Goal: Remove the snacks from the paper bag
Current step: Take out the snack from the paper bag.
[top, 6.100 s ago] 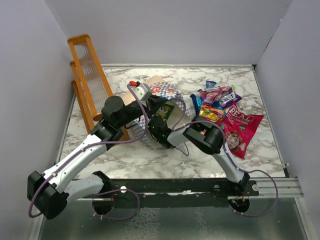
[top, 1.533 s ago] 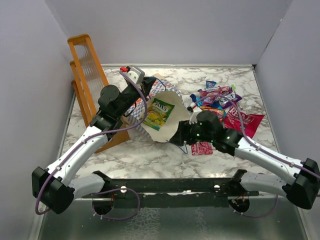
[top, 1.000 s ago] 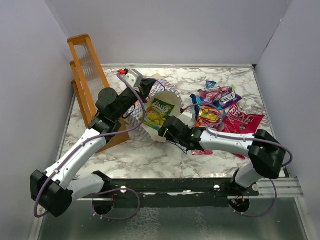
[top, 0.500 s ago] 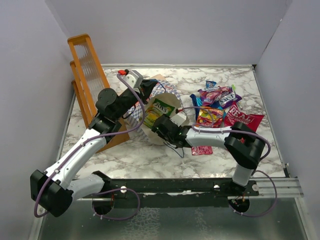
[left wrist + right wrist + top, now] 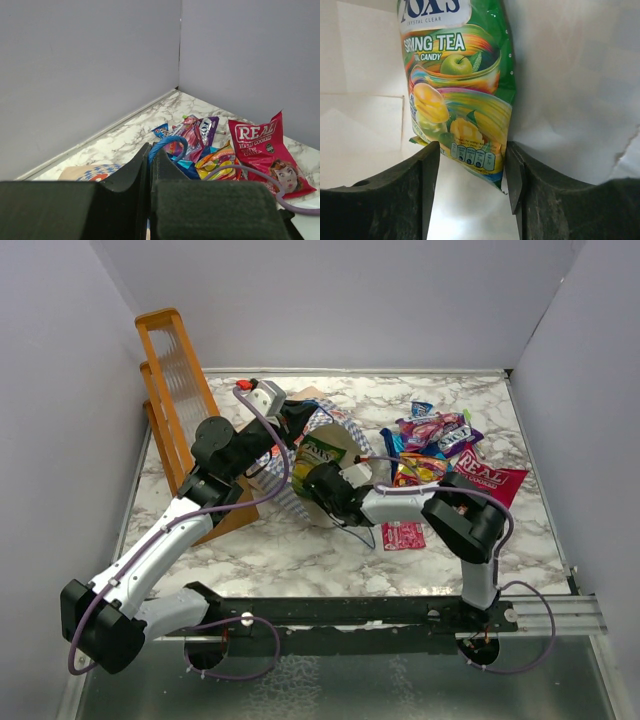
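Note:
The blue-and-white checkered paper bag (image 5: 338, 428) lies on its side with its mouth toward my right arm. My left gripper (image 5: 150, 150) is shut on the bag's blue cord handle (image 5: 169, 142) and holds it up. The right gripper (image 5: 472, 160) is inside the bag's cream interior (image 5: 570, 75), open, with the lower end of the green-yellow candy bag (image 5: 457, 85) between its fingers. From above, the candy bag (image 5: 318, 450) shows in the bag's mouth. Several other snacks (image 5: 435, 435) lie heaped to the right, among them the pink-red REAL pouch (image 5: 487, 477).
A small red packet (image 5: 403, 535) lies on the marble table (image 5: 300, 550) beside my right forearm. An orange wooden rack (image 5: 180, 410) leans at the back left, close behind the left arm. Grey walls enclose the table on three sides.
My right gripper has reached from beside the red packet into the bag's mouth, up to the candy bag, and its jaws have widened a little. The left gripper has kept the handle.

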`<state>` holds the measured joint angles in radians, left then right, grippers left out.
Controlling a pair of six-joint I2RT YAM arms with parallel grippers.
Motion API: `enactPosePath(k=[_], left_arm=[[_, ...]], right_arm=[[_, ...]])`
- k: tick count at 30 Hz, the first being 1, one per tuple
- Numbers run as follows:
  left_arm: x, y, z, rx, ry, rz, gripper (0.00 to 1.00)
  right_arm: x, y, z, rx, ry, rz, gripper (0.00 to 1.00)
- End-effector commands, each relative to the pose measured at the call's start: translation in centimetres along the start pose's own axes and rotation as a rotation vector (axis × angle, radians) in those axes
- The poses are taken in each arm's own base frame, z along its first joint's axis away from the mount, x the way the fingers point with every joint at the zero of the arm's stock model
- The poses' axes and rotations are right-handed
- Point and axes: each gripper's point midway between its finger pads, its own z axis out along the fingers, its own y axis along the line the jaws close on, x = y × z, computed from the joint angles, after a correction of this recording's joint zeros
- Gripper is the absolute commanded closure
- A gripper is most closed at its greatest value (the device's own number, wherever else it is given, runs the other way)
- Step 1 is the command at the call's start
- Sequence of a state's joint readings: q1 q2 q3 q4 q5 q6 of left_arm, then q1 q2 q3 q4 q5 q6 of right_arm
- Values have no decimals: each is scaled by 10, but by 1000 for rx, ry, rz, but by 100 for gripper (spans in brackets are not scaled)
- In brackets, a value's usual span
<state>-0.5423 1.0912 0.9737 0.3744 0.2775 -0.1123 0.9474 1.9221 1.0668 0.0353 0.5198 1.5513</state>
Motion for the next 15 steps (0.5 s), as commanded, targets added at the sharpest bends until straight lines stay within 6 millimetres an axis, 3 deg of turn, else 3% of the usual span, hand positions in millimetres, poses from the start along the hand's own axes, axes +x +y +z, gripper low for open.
enactPosePath(k=[1, 5, 9, 15], left_arm=[[-18, -5, 0, 31, -65, 3, 100], [-18, -5, 0, 30, -64, 3, 100], [-17, -3, 0, 20, -61, 2, 100], [-13, 5, 2, -20, -48, -3, 100]], right_arm=[[0, 17, 21, -45, -23, 87, 48], [-2, 32, 25, -103, -34, 96, 65], [-16, 53, 7, -159, -51, 14, 96], [-48, 70, -42, -239, -91, -149, 99]])
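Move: The green candy pack lies inside the tipped paper bag with its near end between the right hand's parted fingers; its middle is about 6 cm ahead, 1 cm to the right and about level in height. The yellow-orange snack stands outside the bag, some 22 cm to the right and 3 cm farther out, and the flat red pack about 19 cm right and 11 cm back. From the left hand, the green pack is some 7 cm ahead, 1 cm right and 33 cm below. The right hand slides on forward and to its left, about 3 cm in all, deeper along the green candy pack inside the bag, its fingers closing from roughly half open to shut and pinching the pack's near end. Just as they shut it turns upward and rises about 3 cm, the fingertips tilting up slightly, while the left hand stays in place and keeps its pinch on the bag's blue handle. ##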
